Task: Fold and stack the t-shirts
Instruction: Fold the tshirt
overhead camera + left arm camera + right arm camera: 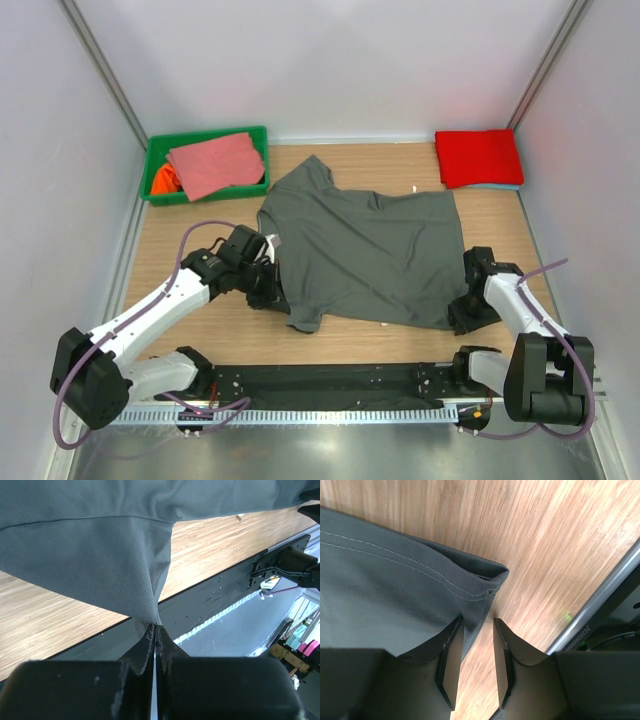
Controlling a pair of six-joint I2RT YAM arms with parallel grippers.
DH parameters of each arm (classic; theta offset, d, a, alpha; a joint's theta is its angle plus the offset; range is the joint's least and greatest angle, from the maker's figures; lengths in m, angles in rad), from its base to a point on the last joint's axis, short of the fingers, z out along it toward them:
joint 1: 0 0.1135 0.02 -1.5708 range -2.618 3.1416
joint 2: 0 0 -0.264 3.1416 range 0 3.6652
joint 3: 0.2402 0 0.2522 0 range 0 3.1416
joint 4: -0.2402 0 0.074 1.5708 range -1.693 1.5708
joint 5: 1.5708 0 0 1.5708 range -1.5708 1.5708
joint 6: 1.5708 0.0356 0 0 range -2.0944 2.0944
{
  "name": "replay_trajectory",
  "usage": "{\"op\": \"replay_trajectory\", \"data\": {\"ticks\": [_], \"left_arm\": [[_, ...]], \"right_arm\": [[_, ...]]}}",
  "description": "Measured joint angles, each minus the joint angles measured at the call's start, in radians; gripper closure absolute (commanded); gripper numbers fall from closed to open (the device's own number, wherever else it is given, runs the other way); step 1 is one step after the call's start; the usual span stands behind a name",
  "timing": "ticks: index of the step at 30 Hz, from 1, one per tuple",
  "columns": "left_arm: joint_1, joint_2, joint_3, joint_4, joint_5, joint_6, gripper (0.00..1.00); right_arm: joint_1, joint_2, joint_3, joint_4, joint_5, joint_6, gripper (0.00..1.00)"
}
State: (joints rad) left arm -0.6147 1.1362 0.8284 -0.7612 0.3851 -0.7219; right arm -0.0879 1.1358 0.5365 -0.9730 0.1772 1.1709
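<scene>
A dark grey t-shirt point(370, 255) lies spread flat across the middle of the wooden table, one sleeve pointing to the back. My left gripper point(273, 290) is at its left near edge. In the left wrist view the left gripper point(156, 626) is shut on a pinched fold of the grey t-shirt point(90, 555), which rises off the wood. My right gripper point(462, 312) is at the shirt's near right corner. There the right gripper point(477, 622) stands open, and the stitched hem corner of the t-shirt point(380, 590) reaches into the gap between its fingers.
A folded red t-shirt point(478, 157) lies on a light-blue one point(505, 186) at the back right. A green bin point(205, 140) at the back left holds a salmon-pink shirt point(215, 163) and an orange one point(163, 180). A black rail point(330, 380) runs along the near edge.
</scene>
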Motion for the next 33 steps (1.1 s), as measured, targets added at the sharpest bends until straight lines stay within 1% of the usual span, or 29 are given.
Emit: {"op": "replay_trajectory", "data": {"ticks": [4, 7, 8, 9, 10, 11, 23, 29, 33], "left_arm": [[0.003, -0.002, 0.001, -0.006, 0.01, 0.002, 1.0], [0.008, -0.003, 0.001, -0.011, 0.017, 0.002, 1.0], [0.01, -0.003, 0.001, -0.013, 0.019, 0.002, 1.0], [0.013, -0.003, 0.001, -0.014, 0.021, 0.002, 1.0], [0.014, -0.004, 0.001, -0.016, 0.023, 0.002, 1.0], [0.016, -0.006, 0.001, -0.016, 0.024, 0.001, 1.0], [0.028, -0.089, 0.018, -0.035, 0.027, -0.003, 1.0], [0.045, -0.069, 0.085, -0.058, 0.023, -0.004, 1.0], [0.077, -0.047, 0.092, -0.065, 0.019, -0.011, 1.0]], "right_arm": [[0.0, 0.003, 0.0, 0.007, 0.004, 0.013, 0.63], [0.0, 0.012, 0.004, 0.008, 0.006, 0.012, 0.65], [0.0, 0.019, 0.006, 0.008, 0.006, 0.011, 0.73], [0.0, 0.029, 0.011, 0.009, 0.007, 0.009, 0.88], [0.0, 0.04, 0.016, 0.019, 0.006, 0.003, 0.94], [0.0, 0.052, 0.022, 0.033, 0.006, 0.004, 0.98], [0.018, 0.035, 0.032, 0.029, 0.031, -0.052, 0.99], [0.064, 0.016, 0.113, -0.001, 0.039, -0.147, 0.99], [0.072, -0.002, 0.167, -0.009, 0.049, -0.235, 0.99]]}}
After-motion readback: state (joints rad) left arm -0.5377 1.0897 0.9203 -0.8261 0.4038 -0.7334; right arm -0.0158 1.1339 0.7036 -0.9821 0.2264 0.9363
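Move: The right hand's open fingers straddle the t-shirt's near hem corner, its middle about 2 cm ahead, 1 cm to the right and barely below. The far hem corner lies roughly 32 cm ahead and 3 cm right; the red shirt stack is 42 cm ahead, 11 cm right. The left hand already holds the near sleeve; the far sleeve lies about 35 cm ahead, 6 cm right and 9 cm below, with the green bin 36 cm ahead, 23 cm left. Forward about 1 cm, low over the table, the right hand shuts its fingers on the cloth by the near hem corner, then lifts it some 4 cm while carrying it another 3 cm forward, turning about 15 degrees counter-clockwise. The left hand keeps its pinch on the near sleeve and rises alongside, late and mostly straight up, easing forward at the end. ##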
